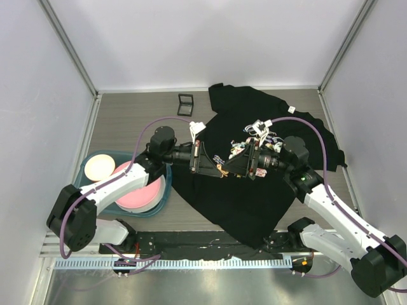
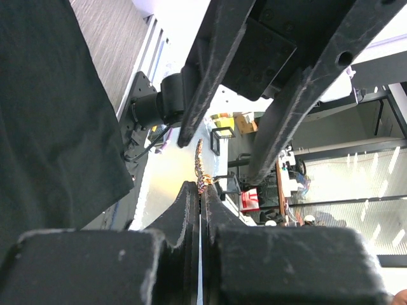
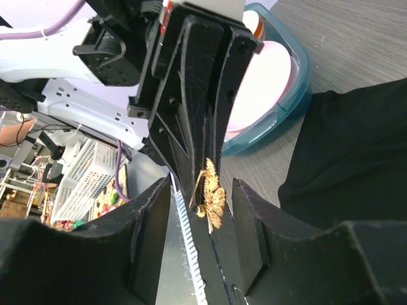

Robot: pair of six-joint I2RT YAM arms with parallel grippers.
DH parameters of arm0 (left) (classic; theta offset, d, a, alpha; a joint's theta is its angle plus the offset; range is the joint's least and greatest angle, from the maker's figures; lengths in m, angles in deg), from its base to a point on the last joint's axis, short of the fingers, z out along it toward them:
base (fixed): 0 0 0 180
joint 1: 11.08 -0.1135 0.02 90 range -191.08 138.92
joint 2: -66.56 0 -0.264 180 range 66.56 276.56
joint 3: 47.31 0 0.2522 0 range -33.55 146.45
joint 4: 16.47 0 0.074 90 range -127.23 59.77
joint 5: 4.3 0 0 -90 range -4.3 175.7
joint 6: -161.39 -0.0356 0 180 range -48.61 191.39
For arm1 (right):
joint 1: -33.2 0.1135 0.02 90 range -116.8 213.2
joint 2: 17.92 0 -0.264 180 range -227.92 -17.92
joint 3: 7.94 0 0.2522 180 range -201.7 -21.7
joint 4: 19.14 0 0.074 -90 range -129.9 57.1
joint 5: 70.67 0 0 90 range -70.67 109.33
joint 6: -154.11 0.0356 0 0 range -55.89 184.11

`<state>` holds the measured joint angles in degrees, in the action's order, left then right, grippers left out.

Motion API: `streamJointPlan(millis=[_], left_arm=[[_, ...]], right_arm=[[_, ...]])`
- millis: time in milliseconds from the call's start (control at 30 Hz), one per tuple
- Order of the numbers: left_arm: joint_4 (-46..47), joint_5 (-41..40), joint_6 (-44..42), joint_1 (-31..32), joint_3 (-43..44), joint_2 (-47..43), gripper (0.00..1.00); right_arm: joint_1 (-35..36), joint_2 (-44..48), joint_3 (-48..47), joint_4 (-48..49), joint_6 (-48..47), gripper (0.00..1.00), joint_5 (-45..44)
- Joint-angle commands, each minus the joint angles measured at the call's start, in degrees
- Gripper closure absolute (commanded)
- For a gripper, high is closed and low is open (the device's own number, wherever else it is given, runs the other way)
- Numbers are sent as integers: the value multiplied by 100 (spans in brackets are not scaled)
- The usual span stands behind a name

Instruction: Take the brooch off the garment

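Observation:
The black garment (image 1: 254,197) lies spread on the table, its print partly showing behind the arms. Above it the two grippers meet tip to tip. My left gripper (image 1: 218,168) is shut on the small gold brooch (image 1: 222,171), which hangs clear of the cloth. In the left wrist view the brooch (image 2: 200,166) sticks out from the closed left gripper (image 2: 201,187). My right gripper (image 3: 202,190) stands open, one finger on each side of the brooch (image 3: 213,196), without touching it. The garment (image 3: 356,152) lies below to the right.
A teal basin (image 1: 166,198) with a pink plate (image 1: 137,190) and a cream plate (image 1: 98,167) sits at the left. A small black square frame (image 1: 186,103) lies at the back. Grey walls close in the table on both sides.

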<state>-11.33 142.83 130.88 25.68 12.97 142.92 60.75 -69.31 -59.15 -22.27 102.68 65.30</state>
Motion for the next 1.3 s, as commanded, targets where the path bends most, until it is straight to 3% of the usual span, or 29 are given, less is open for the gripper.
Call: streamJointPlan(millis=[0,1267], left_arm=[[202,141,-33,-19,278,-42,100],[-70,528,-332,-19,287,-51,100]], right_arm=[[40,-20,-254,-350,-401,50,-9],[84,-187,-113,255,10,76,272]])
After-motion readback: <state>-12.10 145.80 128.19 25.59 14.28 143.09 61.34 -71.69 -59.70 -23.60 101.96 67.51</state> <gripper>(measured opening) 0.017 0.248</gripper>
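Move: The brooch is already off the garment, its end held in the left fingertips and its middle roughly 1 cm right of the left hand and level with it. From the right hand it lies about 1 cm left and 1 cm below, between the open fingers. The garment's flower print is roughly 11 cm right, 3 cm ahead and 20 cm below the right hand; the pink plate is some 33 cm left and 6 cm back, similarly low. Around the brooch, which the left fingers keep pinched almost in place, the right hand first sinks about 1 cm to bring its open fingers level with it, then stays nearly still while they close steadily to about half their starting gap. They end close on either side of the brooch; whether they touch it can't be seen for sure. ##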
